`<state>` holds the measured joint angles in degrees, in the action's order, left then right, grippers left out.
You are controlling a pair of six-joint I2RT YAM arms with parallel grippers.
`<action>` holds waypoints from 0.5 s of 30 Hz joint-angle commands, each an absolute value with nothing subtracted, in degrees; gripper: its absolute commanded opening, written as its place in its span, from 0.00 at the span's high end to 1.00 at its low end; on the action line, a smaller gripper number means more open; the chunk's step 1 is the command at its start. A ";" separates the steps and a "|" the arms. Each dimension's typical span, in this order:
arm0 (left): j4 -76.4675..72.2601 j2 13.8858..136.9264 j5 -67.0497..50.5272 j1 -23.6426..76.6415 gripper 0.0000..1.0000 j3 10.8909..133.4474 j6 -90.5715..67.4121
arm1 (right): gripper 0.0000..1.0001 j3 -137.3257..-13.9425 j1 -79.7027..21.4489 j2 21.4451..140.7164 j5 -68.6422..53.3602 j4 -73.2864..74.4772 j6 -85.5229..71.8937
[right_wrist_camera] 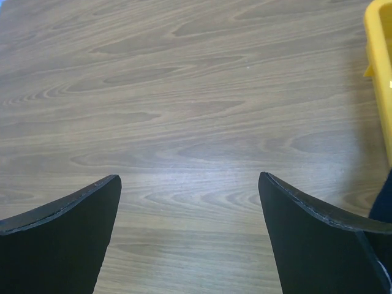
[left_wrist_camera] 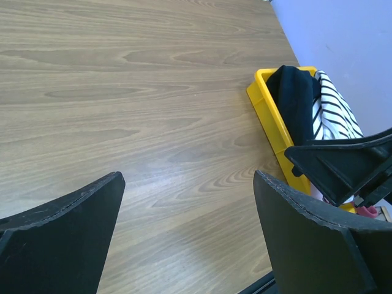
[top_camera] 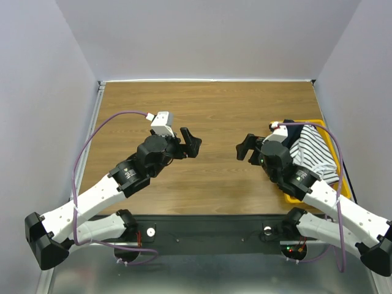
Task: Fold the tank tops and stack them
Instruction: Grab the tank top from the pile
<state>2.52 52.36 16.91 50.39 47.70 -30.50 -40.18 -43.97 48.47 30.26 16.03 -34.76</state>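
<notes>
The tank tops lie bunched in a yellow bin (top_camera: 328, 136) at the table's right edge. A white one with thin dark stripes (top_camera: 315, 156) is on top, beside a near-black cloth (top_camera: 293, 131). In the left wrist view the striped top (left_wrist_camera: 334, 113) and the dark cloth (left_wrist_camera: 294, 101) fill the bin (left_wrist_camera: 264, 101), and a small red patch (left_wrist_camera: 367, 212) shows low down. My left gripper (top_camera: 191, 143) hovers open over bare wood at mid-table, holding nothing. My right gripper (top_camera: 246, 149) faces it, open and empty, just left of the bin.
The wooden table (top_camera: 208, 107) is walled in by pale panels at the back and both sides. A purple cable (top_camera: 104, 125) loops over the left arm. The bin's corner (right_wrist_camera: 378, 43) sits at the right edge of the right wrist view.
</notes>
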 commanded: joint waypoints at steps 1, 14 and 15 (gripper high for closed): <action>0.35 51.68 16.96 50.10 0.02 47.64 -29.88 | 0.00 -44.20 -44.30 47.72 33.57 18.36 -35.15; -2.28 50.45 15.47 50.10 0.02 46.67 -29.88 | 0.00 -56.78 -31.50 55.28 44.58 43.59 -40.70; -2.89 50.36 15.21 50.10 0.02 46.32 -29.88 | 0.00 -56.34 -24.77 55.28 42.99 43.59 -40.00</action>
<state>1.76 52.12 16.03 50.39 47.44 -30.50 -54.68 -37.93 55.96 41.23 36.64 -39.44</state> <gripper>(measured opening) 0.982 0.998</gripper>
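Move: The striped tank top lies on the pile in the yellow box, some 24 cm to the right of the right gripper, 2 cm farther out and about 12 cm below. The navy tank top beside it is roughly 16 cm right and 5 cm ahead of that gripper; the pink one, at the box's near end, is about 22 cm right and 12 cm back. From the left gripper the striped top is some 40 cm right, 3 cm ahead and 21 cm lower. Swing the empty right gripper to the right towards the tank tops in the yellow box, about 6 cm, gathering speed and rising slightly on the way. Turn it clockwise by some 15 degrees as it goes, tip the fingers a little further down and drop its left side slightly; keep the fingers wide open and touch nothing yet. ##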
